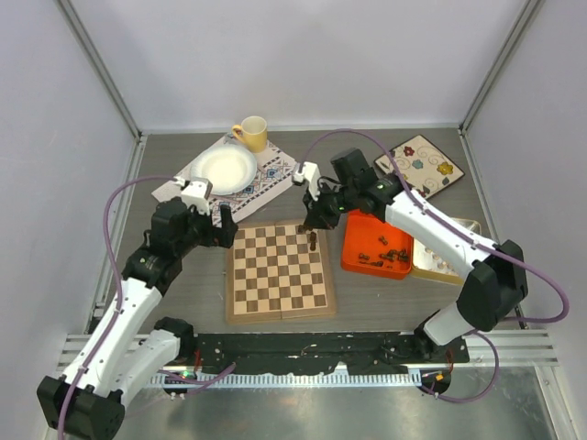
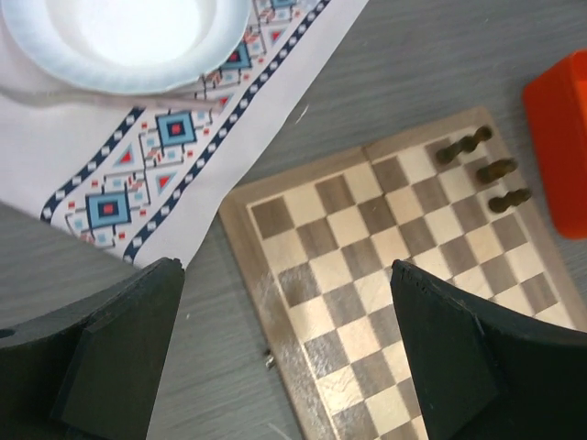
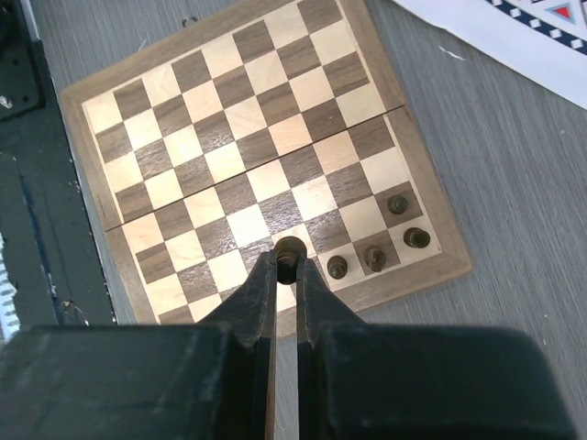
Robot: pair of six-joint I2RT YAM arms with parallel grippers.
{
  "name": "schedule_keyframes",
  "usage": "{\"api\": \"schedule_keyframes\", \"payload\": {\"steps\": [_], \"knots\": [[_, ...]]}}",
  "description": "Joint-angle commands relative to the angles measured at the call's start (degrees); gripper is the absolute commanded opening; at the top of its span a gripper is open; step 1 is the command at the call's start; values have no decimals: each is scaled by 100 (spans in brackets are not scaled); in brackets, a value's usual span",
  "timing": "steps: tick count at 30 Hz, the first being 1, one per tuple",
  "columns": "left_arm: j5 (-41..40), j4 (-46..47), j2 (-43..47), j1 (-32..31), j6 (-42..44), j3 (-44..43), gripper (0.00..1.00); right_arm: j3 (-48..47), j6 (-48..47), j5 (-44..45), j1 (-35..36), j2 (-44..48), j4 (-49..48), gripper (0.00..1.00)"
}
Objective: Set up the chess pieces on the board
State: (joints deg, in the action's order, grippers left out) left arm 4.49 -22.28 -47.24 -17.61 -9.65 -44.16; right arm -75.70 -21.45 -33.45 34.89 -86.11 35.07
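Observation:
The board [image 1: 275,275] lies flat between the two arms. Several dark chess pieces [image 3: 374,258] stand in its far right corner, and three of them [image 2: 495,170] show in the left wrist view. My right gripper [image 3: 290,261] is shut on one more dark chess piece [image 3: 292,247], held well above a square of the edge row beside the standing ones [image 1: 313,241]. My left gripper [image 2: 286,268] hangs open over the board's [image 2: 367,275] far left corner, nothing between its fingers [image 2: 119,348]. In the top view it [image 1: 226,225] is at the board's left edge.
An orange tray [image 1: 359,252] with loose dark pieces sits right of the board, and a pale tray [image 1: 431,271] with light pieces lies beyond it. Behind are a patterned cloth [image 1: 275,170] carrying a white plate [image 1: 223,170], a yellow cup [image 1: 251,134] and a floral square plate [image 1: 420,165].

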Motion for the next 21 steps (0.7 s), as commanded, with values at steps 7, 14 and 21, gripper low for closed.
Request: {"api": "schedule_keyframes", "payload": {"steps": [7, 14, 21], "knots": [[-915, 128, 594, 29, 394, 444, 100, -244, -377, 1313, 720, -512, -334, 3], [-1214, 119, 690, 20, 429, 496, 100, 178, -377, 1911, 826, -547, -878, 4], [-1231, 145, 708, 29, 438, 514, 100, 319, -404, 2273, 966, -881, -1169, 5]]}}
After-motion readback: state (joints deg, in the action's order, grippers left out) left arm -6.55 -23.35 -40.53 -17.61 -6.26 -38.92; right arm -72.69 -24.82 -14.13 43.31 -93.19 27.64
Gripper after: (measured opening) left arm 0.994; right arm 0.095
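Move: My right hand already holds a dark chess piece about 12 cm above the board's far-right part. The free square it is bound for lies some 3 cm ahead and 2 cm left. Of the standing dark pieces, the inner far piece is about 6 cm ahead and 2 cm left, the corner piece 6 cm ahead and 1 cm right, and the second-row piece 3 cm ahead and 1 cm right. For my left hand that square is roughly 19 cm right and 1 cm ahead, far below. I sink my right hand about 6 cm towards the board, easing some 2 cm left first and then 2 cm forward in behind the inner far piece, tipping the fingers about 15 degrees steeper and keeping the piece pinched. My empty left hand, still wide open, drifts about 4 cm left, away from the pieces, sinking slightly and turning a little counter-clockwise. ##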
